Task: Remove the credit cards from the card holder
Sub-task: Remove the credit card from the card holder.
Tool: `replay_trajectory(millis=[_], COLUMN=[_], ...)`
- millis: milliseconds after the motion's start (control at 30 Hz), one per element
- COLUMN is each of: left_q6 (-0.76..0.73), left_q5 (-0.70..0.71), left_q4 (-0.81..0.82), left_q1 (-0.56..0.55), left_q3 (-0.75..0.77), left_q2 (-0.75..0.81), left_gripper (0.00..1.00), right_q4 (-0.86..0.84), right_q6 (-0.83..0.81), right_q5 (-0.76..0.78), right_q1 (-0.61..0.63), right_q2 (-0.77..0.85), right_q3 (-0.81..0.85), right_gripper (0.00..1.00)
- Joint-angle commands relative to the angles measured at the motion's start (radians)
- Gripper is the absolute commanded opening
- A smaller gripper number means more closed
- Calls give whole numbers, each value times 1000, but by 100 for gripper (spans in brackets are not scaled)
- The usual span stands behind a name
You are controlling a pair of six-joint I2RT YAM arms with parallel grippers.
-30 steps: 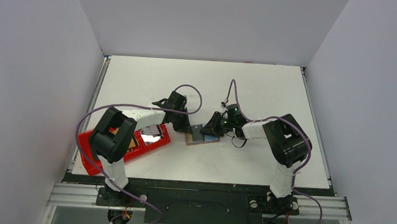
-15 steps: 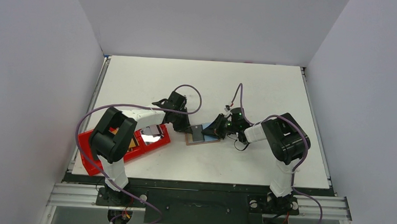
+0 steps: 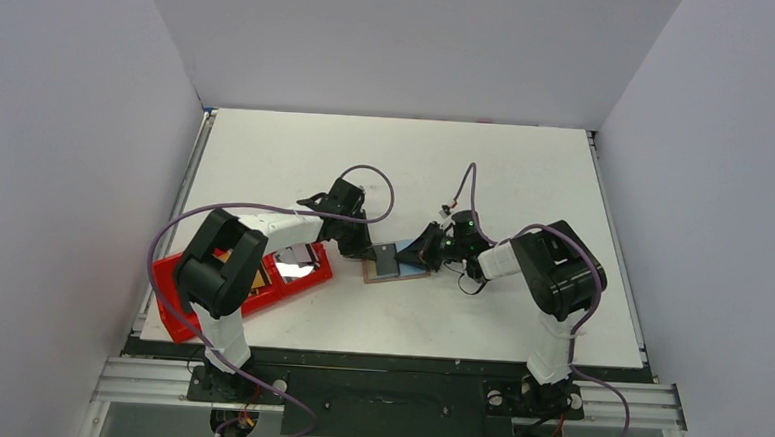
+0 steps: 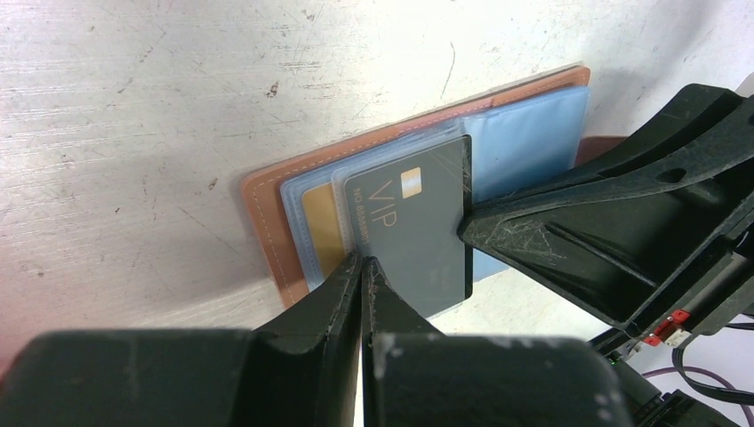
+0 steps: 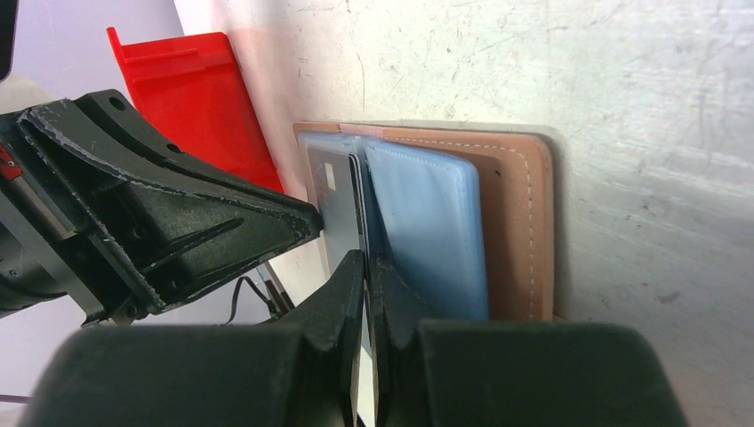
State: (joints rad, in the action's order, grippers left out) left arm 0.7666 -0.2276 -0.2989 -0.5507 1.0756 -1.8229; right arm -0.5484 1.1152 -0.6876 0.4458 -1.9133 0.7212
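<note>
The tan card holder (image 3: 408, 271) (image 4: 263, 219) (image 5: 514, 222) lies open on the table between both arms, its pale blue pockets facing up. A grey credit card (image 3: 385, 259) (image 4: 418, 222) (image 5: 336, 205) marked VIP sticks partly out of a pocket, and a gold card (image 4: 322, 233) sits in the pocket beside it. My right gripper (image 3: 419, 251) (image 5: 365, 260) is shut on the grey card's edge. My left gripper (image 3: 364, 249) (image 4: 363, 263) is shut, its tips pressing on the holder's left part at the grey card's left edge.
A red tray (image 3: 181, 303) (image 5: 197, 98) stands at the table's left front beside the left arm, with a shiny pale card (image 3: 296, 261) and an orange item (image 3: 258, 278) in it. White walls close in the table on three sides.
My right gripper's jaws have closed onto the grey card's edge, and its wrist has shifted slightly to the right. The left arm and the holder have not moved.
</note>
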Motion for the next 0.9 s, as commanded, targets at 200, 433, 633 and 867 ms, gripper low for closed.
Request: replay_trajectory(millis=[200, 433, 633, 867], left_q6=[-34, -40, -44, -43], left_q5=[77, 82, 74, 68], left_q4=[-51, -54, -48, -46], left_q1=[31, 37, 35, 26], left_q3=[-72, -76, -73, -65], left_q2=[-21, -22, -30, -39], left_gripper=[0, 0, 0, 0], right_q4=[-15, 0, 1, 12], right_q6=[-50, -61, -70, -76], right_q5=[30, 40, 9, -4], right_q1=[-54, -63, -56, -39], right_q2=[21, 29, 17, -6], right_q3=[-34, -38, -24, -8], right_gripper=[0, 0, 16, 30])
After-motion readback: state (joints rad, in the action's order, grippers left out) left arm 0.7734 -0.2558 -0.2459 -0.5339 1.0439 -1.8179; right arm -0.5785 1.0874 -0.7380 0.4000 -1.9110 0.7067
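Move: The black VIP card in its clear sleeve is centred about 3 cm to the right hand's left and level with it fore and aft, some 1 cm lower; its right edge is already in the fingers. The blue pocket lies around 3 cm to the right. From the left hand, resting shut on the card holder, the card's middle is roughly 3 cm right, level fore and aft and about 1 cm below. Still pinching the VIP card by its right edge, the right hand drags it rightward out of its sleeve by about 1.5 cm, nearly level, pauses, then opens the fingers to about a quarter and lifts off slightly, by under 1 cm. The shut left fingertips stay put on the sleeve, holding the card holder down. ##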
